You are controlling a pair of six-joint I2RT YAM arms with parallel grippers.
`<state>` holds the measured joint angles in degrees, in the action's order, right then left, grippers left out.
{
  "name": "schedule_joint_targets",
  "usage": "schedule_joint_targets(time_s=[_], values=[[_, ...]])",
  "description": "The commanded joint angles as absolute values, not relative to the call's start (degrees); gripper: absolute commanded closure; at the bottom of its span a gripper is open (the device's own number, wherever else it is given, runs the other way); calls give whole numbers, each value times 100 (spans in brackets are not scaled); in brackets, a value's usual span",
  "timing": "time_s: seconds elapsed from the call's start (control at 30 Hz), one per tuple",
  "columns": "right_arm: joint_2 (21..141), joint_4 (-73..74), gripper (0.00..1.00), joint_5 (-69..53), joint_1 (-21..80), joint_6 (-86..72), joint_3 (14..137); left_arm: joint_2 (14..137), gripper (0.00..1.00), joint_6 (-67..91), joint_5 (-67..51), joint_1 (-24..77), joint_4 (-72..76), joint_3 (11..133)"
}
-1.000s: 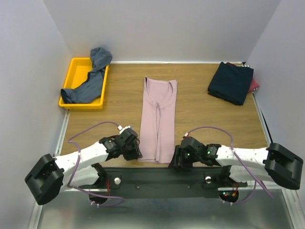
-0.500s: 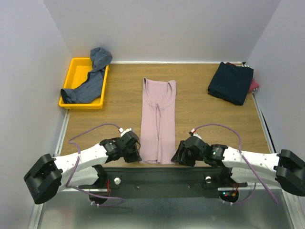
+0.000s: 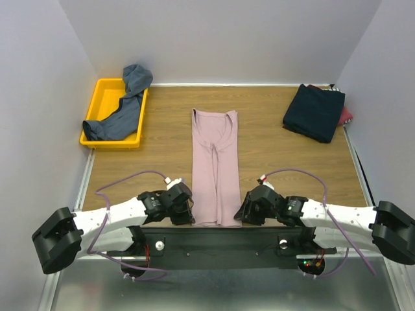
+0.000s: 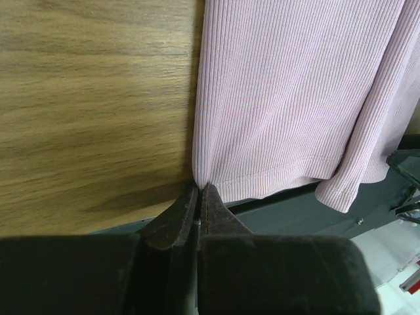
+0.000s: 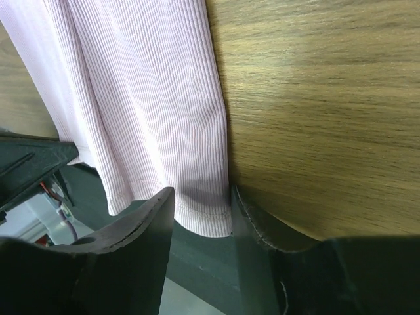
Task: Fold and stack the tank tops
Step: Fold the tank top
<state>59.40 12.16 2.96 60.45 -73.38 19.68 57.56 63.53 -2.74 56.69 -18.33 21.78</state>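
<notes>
A dusty pink tank top lies folded into a long strip down the middle of the table, its hem hanging over the near edge. My left gripper is shut on the hem's left corner, and in the left wrist view the pink tank top meets the pinched tips of the left gripper. My right gripper is at the hem's right corner. In the right wrist view the right gripper stands open, with the pink tank top's corner between its fingers.
A slate blue-grey tank top drapes out of a yellow tray at the back left. A folded dark navy tank top lies on a red one at the back right. White walls close in three sides.
My left gripper has shut on the hem's left corner. The right gripper has moved to the right corner and its jaws have narrowed. The pink top has slid slightly toward the near edge.
</notes>
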Motion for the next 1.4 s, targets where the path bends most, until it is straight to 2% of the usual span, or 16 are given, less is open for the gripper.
schedule_joint_targets(time_s=[0.0,0.37,0.43,0.47,0.53,0.73,0.87,1.0,1.17,1.37], values=[[6003,1459,55,361,6108,-7313,1696,5616,100,6504,-229,5818,-2021,2013],[6266,1459,74,281,6240,-7190,1723,5607,100,6767,-229,6196,-1978,2057],[6267,1468,82,238,6240,-7137,1723,5607,100,6776,-237,6240,-1978,2074],[6267,1485,90,211,6240,-7102,1723,5607,100,6785,-229,6292,-1995,2092],[6197,1607,99,150,6240,-7067,1757,5572,100,6846,-220,6372,-2030,2118],[5915,2608,100,456,6425,-6829,2354,5511,100,6943,-44,6653,-2364,2373],[5792,2821,100,659,6460,-6689,2837,5511,100,6891,263,6759,-2548,2837],[6151,2830,99,1089,6451,-6513,3259,5633,100,6716,737,6706,-2733,3269],[6732,2821,99,1388,6346,-6048,3840,5818,100,6240,765,5995,-2593,3586],[7206,2620,99,1547,5705,-5302,4429,6063,100,5573,694,5090,-2145,3813]])
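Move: My left hand already pinches the hem's left corner, with the tank top's shoulder end, where the hem is headed, some 44 cm ahead and 8 cm to its right. My right hand stands half open over the hem's right corner, which sits about 1 cm back and 1 cm below between its fingers; that corner is about 18 cm right of my left hand and level with it. The table's front edge runs about 2 cm behind my left hand. I keep my left pinch and draw the hem back about 4 cm towards my base, while my right hand sinks 1 cm, eases back about 2 cm and shuts on the right corner. Then both hands lift the hem and carry it forward towards the shoulder end, the left about 9 cm from its rearmost point and 6 cm up, the right a bit less, fingertips tilting forward. ##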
